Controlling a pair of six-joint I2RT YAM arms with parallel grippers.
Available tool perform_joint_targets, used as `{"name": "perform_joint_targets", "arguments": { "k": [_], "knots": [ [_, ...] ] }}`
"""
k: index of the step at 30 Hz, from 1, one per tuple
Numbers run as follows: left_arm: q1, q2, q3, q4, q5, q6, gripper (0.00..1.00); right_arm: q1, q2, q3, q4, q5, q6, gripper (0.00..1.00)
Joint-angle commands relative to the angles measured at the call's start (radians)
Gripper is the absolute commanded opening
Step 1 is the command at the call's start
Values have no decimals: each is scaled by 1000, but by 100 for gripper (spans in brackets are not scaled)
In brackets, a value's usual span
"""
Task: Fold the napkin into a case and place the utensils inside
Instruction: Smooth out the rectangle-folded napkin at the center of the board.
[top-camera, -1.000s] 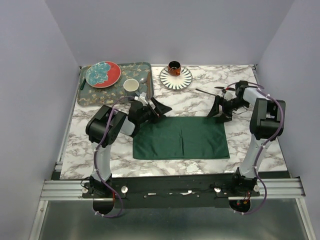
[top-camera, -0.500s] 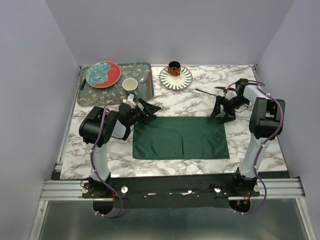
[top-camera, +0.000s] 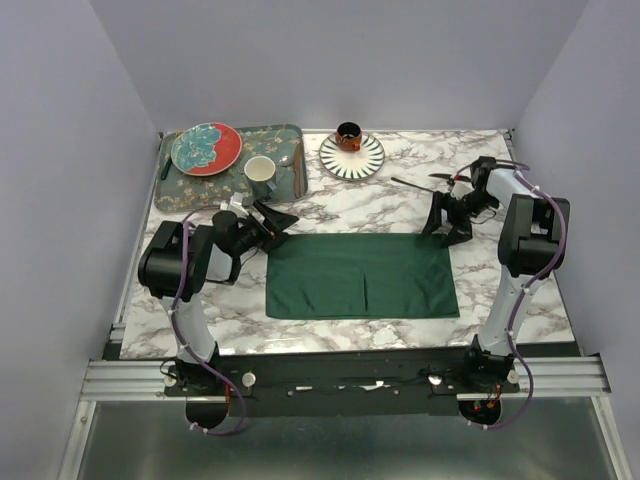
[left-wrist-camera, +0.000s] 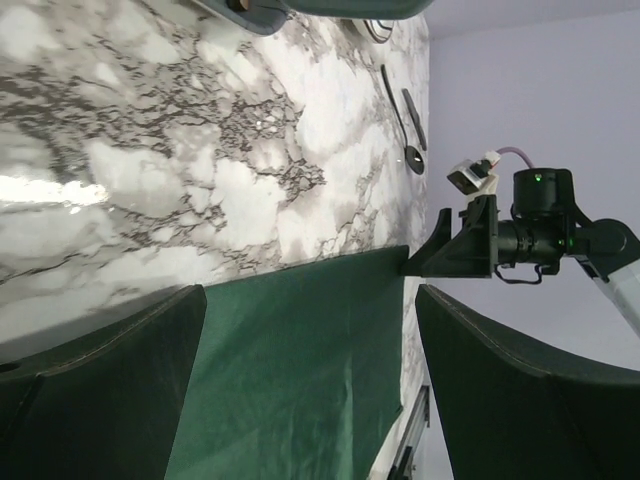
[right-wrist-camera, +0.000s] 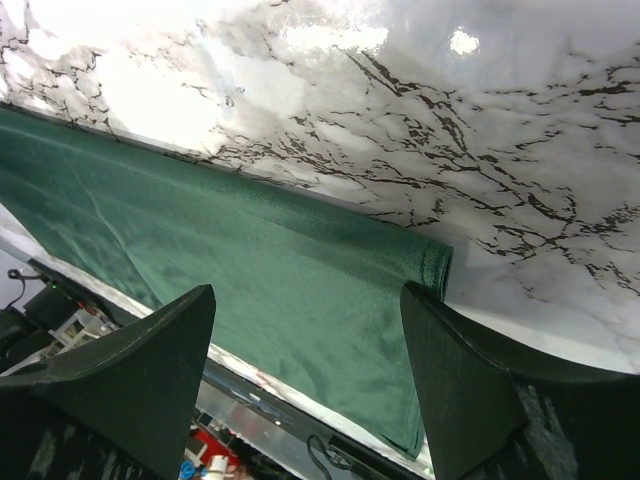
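The dark green napkin (top-camera: 362, 275) lies flat on the marble table as a wide rectangle with a faint crease down its middle (left-wrist-camera: 300, 380). At its far right corner (right-wrist-camera: 430, 265) the cloth shows a doubled, folded edge. My left gripper (top-camera: 281, 226) hovers open over the napkin's far left corner, fingers pointing along its far edge (left-wrist-camera: 310, 300). My right gripper (top-camera: 443, 228) is open above the far right corner (right-wrist-camera: 305, 300), holding nothing. The utensils (top-camera: 418, 182), a slim black spoon and knife, lie on the table behind the right gripper (left-wrist-camera: 406, 115).
A patterned tray (top-camera: 200, 192) at the back left carries a red and teal plate (top-camera: 206, 148), a white cup (top-camera: 261, 171) and a silver spoon (top-camera: 287, 160). A striped plate (top-camera: 352, 160) with a dark cup (top-camera: 348, 133) stands at the back centre. Walls close in on three sides.
My left arm has swung left, drawing its open gripper to the napkin's far left corner. The right gripper has barely shifted. The napkin has not moved.
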Motion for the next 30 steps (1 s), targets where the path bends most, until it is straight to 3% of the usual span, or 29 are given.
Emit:
{"name": "perform_joint_targets", "arguments": {
  "k": [1,4,8,9,12,13,14,16,17,20,24,30],
  "knots": [
    [53,-123,-47,-117,33,97,99,3,10,14,5,74,-62,84],
    [85,-296,-44,-287,56,236,99,3,-38,10,-4,34,-77,84],
    [97,-513,106,-929,-39,646,98,5,-107,1,-21,8,-93,84],
    [97,-548,130,-1014,-71,724,95,5,-124,-4,-21,11,-96,84],
    [79,-587,259,-1370,-159,966,74,5,-170,-21,-21,33,-108,84],
    [76,-567,287,-1445,-174,1014,57,5,-185,-25,-24,40,-108,84],
    [76,-555,326,-1561,-188,1040,49,3,-191,-36,-26,48,-109,84],
    [73,-527,348,-1645,-217,1093,34,5,-202,-48,-26,69,-117,84],
    [64,-520,350,-1685,-222,1096,31,3,-210,-56,-30,76,-119,84],
    [13,-507,342,-1690,-245,1079,31,5,-222,-67,-30,83,-134,84],
    [-163,-468,373,-1665,-296,1057,31,5,-239,-87,-33,82,-149,84],
    [-300,-316,460,-1674,-372,1117,24,3,-262,-114,-40,80,-182,84]
  ]
}}
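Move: The napkin lies spread with its middle about 20 cm to my left hand's right, 13 cm back and 5 cm lower; its left edge runs some 5 cm left of the hand. The mug stands about 17 cm ahead and 6 cm left, the striped plate 22 cm ahead and 18 cm right. From my right hand, at the far right corner, the napkin's middle is roughly 20 cm left and 12 cm back; the spoon lies 14 cm ahead, 2 cm left. I sweep my left hand a little farther left past the napkin's far left corner, lift it about 10 cm, then swing it back and down some 12 cm nearer my base, ending low over the napkin's left part. On the way I turn the wrist to point the fingers steeply down and close them from wide open to about a quarter. My right hand comes up off the far right corner some 5 cm, fingers open, then eases back slightly. ##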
